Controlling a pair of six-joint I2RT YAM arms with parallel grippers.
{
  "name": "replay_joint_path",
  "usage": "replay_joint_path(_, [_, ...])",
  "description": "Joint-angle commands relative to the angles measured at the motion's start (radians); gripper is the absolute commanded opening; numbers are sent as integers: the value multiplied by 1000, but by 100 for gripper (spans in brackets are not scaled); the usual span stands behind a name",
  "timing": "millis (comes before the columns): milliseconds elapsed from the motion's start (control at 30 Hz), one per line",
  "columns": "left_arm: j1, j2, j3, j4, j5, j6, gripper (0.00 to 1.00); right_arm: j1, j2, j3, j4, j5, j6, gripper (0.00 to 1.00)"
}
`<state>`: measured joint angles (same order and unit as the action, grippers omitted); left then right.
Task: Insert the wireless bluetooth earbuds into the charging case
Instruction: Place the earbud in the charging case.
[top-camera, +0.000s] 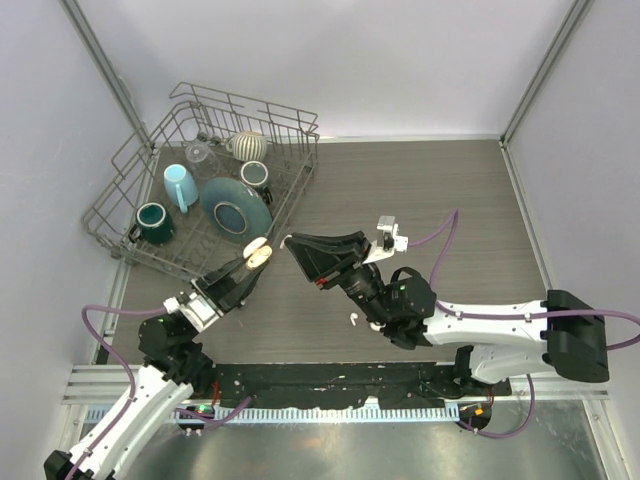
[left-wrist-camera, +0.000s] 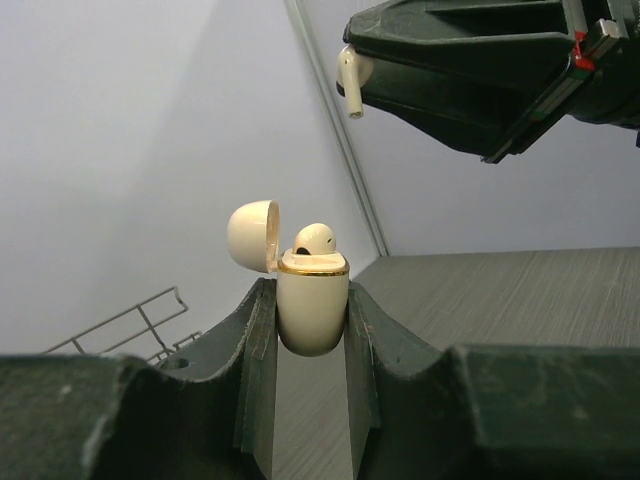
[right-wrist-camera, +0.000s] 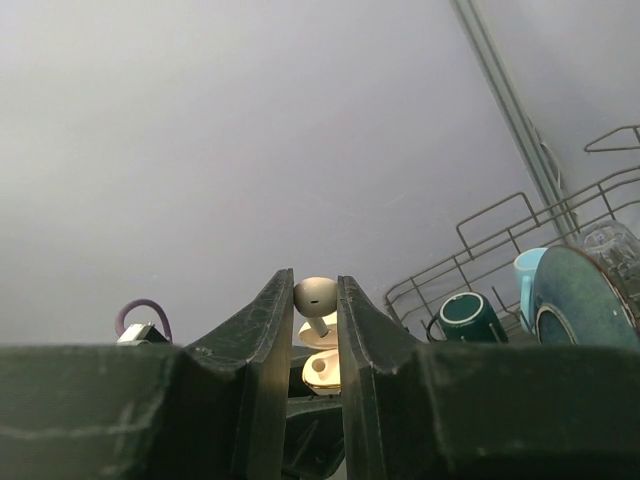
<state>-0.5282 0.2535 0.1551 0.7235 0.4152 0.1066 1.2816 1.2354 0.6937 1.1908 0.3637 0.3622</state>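
Note:
My left gripper (top-camera: 252, 262) is shut on the cream charging case (left-wrist-camera: 312, 305), held upright above the table with its lid (left-wrist-camera: 252, 236) swung open. One white earbud (left-wrist-camera: 316, 240) sits in the case. My right gripper (top-camera: 291, 241) is shut on a second earbud (right-wrist-camera: 316, 297), gripped by its head with the stem pointing down. It hangs just right of and above the case (right-wrist-camera: 322, 368), apart from it; the left wrist view has this earbud (left-wrist-camera: 349, 76) at the upper right. Another small white earbud (top-camera: 353, 320) lies on the table by the right arm.
A wire dish rack (top-camera: 130, 185) stands at the back left, holding a dark green mug (top-camera: 153, 222), a light blue cup (top-camera: 181, 187), a teal plate (top-camera: 236, 210) and other cups. Grey walls enclose the table.

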Motion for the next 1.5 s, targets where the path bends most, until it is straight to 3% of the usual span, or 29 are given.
replay_joint_path(0, [0, 7, -8, 96, 11, -19, 0, 8, 35, 53, 73, -51, -3, 1])
replay_joint_path(1467, [0, 56, -5, 183, 31, -67, 0, 41, 197, 127, 58, -39, 12, 1])
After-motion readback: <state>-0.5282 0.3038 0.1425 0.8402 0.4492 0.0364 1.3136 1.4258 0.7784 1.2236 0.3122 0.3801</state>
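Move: Held up in the left fingertips, the open charging case is the right hand's goal: about 7 cm to its left, 1 cm back and 6 cm below. The case's raised lid lies about 8 cm left, 1 cm ahead and 5 cm below; the earbud already seated, about 7 cm left, 1 cm back and 5 cm below. From the left hand the case sits about 1 cm ahead, 1 cm right and 1 cm above. Carrying the pinched earbud stem-down, the right hand goes about 5 cm left and, in two small dips, some 3 cm down to the open top of the case, slowing towards the end, with the wrist barely turning. The left hand keeps its grip on the case, holding it almost still, and both grippers stay shut on their things. ##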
